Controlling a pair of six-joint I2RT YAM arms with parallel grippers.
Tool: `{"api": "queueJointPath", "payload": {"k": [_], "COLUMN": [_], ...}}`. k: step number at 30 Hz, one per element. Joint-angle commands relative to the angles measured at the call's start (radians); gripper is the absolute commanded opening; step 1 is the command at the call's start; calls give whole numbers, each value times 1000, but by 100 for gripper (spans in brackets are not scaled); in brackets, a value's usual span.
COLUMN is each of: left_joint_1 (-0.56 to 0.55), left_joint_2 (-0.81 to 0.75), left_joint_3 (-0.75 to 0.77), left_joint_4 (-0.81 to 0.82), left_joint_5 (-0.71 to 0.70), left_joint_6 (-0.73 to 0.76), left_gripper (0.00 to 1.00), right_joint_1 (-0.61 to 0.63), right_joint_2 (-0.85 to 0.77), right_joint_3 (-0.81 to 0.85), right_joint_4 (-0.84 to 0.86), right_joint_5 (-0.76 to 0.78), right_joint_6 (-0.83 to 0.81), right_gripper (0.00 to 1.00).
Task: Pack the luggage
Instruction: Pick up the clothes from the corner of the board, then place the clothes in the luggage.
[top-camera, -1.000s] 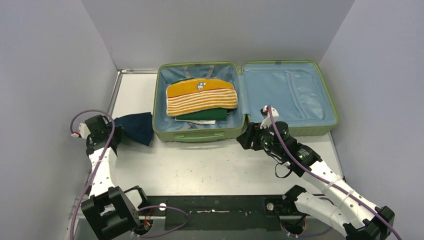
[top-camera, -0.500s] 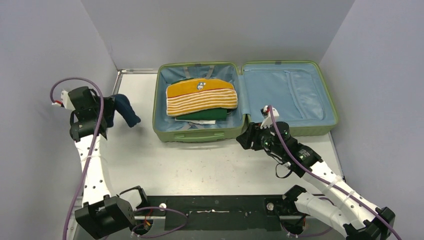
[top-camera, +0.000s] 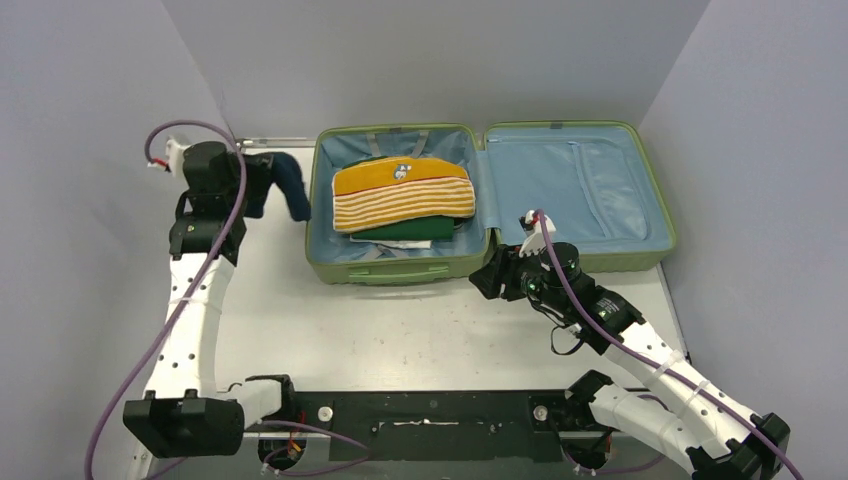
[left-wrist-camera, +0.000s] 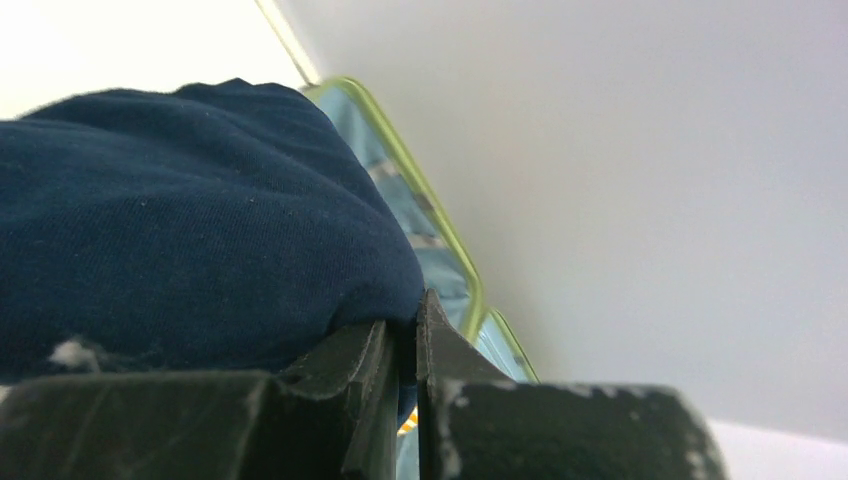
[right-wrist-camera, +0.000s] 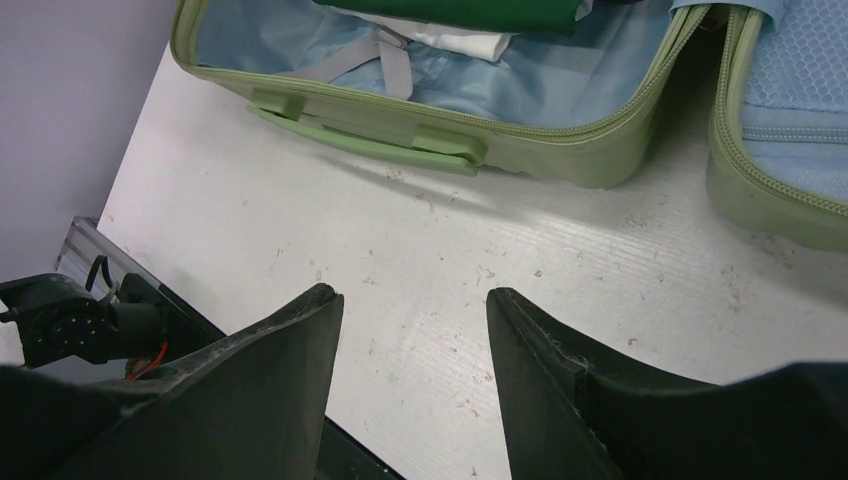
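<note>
The luggage (top-camera: 400, 270) lies open at the back of the table, light green with blue lining, its lid (top-camera: 580, 190) flat to the right. In its left half sits a stack of folded clothes: a yellow striped garment (top-camera: 402, 194) over a green one (top-camera: 405, 230). My left gripper (top-camera: 262, 180) is raised just left of the luggage, shut on a navy blue garment (top-camera: 290, 185) (left-wrist-camera: 190, 220) that hangs beside the rim. My right gripper (top-camera: 486, 280) (right-wrist-camera: 412, 300) hovers open and empty over bare table by the luggage's front edge (right-wrist-camera: 400, 135).
Grey walls close in the table on the left, back and right. A black mounting rail (top-camera: 430, 420) runs along the near edge between the arm bases. Purple cables loop off both arms.
My left arm has lifted the navy garment off the table and swung it up and back, beside the luggage's left rim. The right arm has stayed put.
</note>
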Motion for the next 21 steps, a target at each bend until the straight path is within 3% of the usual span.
{"api": "queueJointPath", "payload": {"k": [1, 6, 12, 17, 21], "left_joint_1": [-134, -232, -386, -427, -436], "left_joint_2": [35, 109, 212, 298, 369], "left_joint_3": [162, 262, 262, 227, 233], "left_joint_4": [159, 190, 381, 568, 627], "left_joint_5": [-117, -176, -245, -252, -204], "left_joint_6": [-15, -5, 0, 19, 7], "left_gripper": [0, 0, 0, 0, 0], "right_joint_1": [6, 5, 2, -11, -75], "right_joint_2": [-9, -23, 42, 133, 180], "right_joint_3": [54, 58, 82, 164, 164], "right_joint_4": [46, 61, 210, 339, 481], "right_joint_5": [-12, -25, -86, -89, -121], "right_joint_6": [-3, 8, 84, 175, 307], "right_gripper": [56, 56, 59, 72, 86]}}
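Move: My left hand holds the dark blue clothes well above the table. From it, the striped yellow clothes on the suitcase stack lie about 9 cm ahead, 25 cm right and 26 cm lower. The suitcase's left rim is 9 cm ahead, 4 cm right; its front rim 8 cm back, 23 cm right. From my right hand, the hanging blue clothes are some 20 cm ahead, 37 cm left and slightly higher; the striped clothes 27 cm ahead, 16 cm left. Keeping the dark blue clothes pinched, I swing my left hand about 16 cm right and 9 cm forward towards the stack, rising some 8 cm before sinking a little, while the fingers tip up and turn clockwise about 15 degrees each. After a short pause my right hand rises 7 cm, easing left and forward towards the clothes, rolling its left side up and opening wider. ##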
